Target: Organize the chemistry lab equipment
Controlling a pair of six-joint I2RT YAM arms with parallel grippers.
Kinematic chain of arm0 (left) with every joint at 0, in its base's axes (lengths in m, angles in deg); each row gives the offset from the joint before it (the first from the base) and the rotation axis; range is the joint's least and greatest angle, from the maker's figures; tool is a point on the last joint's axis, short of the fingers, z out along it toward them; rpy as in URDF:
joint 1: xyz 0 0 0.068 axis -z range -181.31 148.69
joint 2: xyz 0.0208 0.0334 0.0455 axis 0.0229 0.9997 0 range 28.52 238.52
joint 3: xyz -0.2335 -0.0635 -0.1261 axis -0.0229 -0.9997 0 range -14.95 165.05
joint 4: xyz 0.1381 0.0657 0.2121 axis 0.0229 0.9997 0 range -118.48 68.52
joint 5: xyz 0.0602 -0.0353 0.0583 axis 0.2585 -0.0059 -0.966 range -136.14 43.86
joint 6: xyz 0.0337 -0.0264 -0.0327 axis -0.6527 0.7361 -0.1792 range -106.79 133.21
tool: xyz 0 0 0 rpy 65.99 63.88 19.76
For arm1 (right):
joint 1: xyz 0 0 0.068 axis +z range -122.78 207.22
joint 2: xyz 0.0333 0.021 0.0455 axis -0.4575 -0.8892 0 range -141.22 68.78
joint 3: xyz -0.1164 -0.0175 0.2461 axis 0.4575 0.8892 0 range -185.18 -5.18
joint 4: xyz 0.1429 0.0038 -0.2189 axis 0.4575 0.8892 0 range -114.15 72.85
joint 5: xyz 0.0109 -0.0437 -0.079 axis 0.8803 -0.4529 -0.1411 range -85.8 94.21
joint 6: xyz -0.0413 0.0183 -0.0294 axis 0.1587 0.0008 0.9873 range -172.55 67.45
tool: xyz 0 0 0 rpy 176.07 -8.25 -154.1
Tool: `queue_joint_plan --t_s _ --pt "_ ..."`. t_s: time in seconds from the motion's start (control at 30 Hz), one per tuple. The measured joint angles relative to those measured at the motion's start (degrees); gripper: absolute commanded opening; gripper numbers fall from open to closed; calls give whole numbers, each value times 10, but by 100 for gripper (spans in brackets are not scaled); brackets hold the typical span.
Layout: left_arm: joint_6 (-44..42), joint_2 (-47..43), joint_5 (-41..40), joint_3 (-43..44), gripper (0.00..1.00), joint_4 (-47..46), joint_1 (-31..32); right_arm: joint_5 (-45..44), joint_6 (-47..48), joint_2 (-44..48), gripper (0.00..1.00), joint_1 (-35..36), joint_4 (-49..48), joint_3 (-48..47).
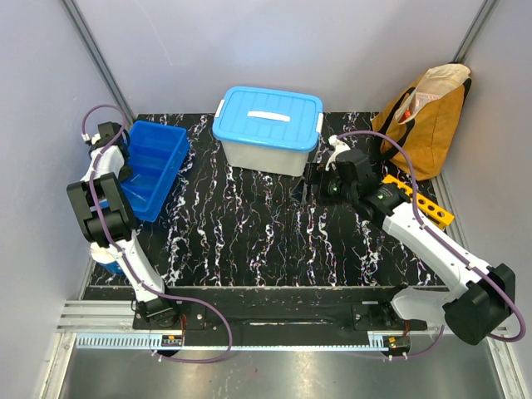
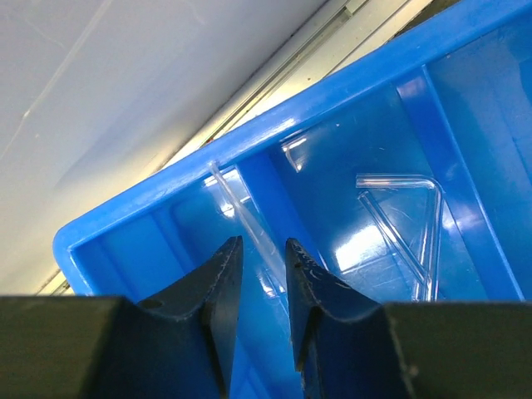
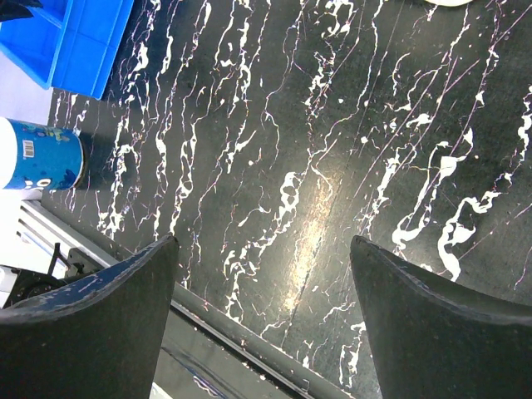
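Observation:
A blue divided bin [image 1: 158, 166] stands at the table's left. My left gripper [image 1: 123, 158] hangs over its far-left end. In the left wrist view the bin [image 2: 349, 91] fills part of the frame. A clear glass tube [image 2: 241, 212] leans in one compartment, running between my left gripper's [image 2: 263, 241] fingers. The jaws stand a narrow gap apart, wider than the tube. A bent glass tube [image 2: 416, 224] lies in the neighbouring compartment. My right gripper [image 1: 316, 179] is wide open and empty above the black marble table [image 3: 316, 166], beside a clear box with a blue lid [image 1: 268, 129].
A yellow rack [image 1: 422, 205] lies at the right edge behind my right arm. A tan bag [image 1: 426, 116] stands at the back right. A blue-and-white can [image 1: 108, 262] stands near the left arm's base and shows in the right wrist view [image 3: 37, 154].

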Motion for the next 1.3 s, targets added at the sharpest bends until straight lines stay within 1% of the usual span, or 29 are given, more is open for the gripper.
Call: queue_joint_plan --t_s 0.07,0.23,0.37,0.63,0.87,0.93,1.03,1.13,1.3 --pt "1 0 -1 -1 28 1 -1 0 0 0 89 0 0 0" --pt "5 -1 -1 -7 20 -1 -2 0 0 0 89 0 0 0" --pt "8 -5 1 -15 16 -2 -2 1 0 0 89 0 0 2" --pt "11 -33 12 -30 16 -4 -3 1 0 3 89 0 0 7" --pt "17 -61 18 -37 3 -5 -4 2 0 10 89 0 0 8" --pt "24 -68 20 -40 2 -5 -4 2 0 10 89 0 0 9" --pt "35 -82 20 -51 5 -5 -4 3 0 10 89 0 0 9" --pt "45 -100 20 -70 1 -6 -4 7 0 10 89 0 0 10" --pt "62 -107 20 -80 0 -5 -10 12 0 16 89 0 0 14"
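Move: Between the left hand's parted tips runs a straight glass tube. Its middle lies about 2 cm to the hand's right and 1 cm below, level fore and aft. The bent glass tube is some 7 cm ahead, neither left nor right, 4 cm down; the blue tray's middle sits roughly 5 cm ahead, 6 cm right and 3 cm lower. From the idle right hand the straight tube is about 56 cm left, 12 cm ahead and 15 cm down. Closing around the straight glass tube, the left hand first eases down about half a centimetre, then rises some 3 cm from its starting height while drawing back nearly as far, away from the bent tube. The fingers shut almost fully and pinch the straight tube, and the wrist tips them up slightly, by 5 to 10 degrees. ##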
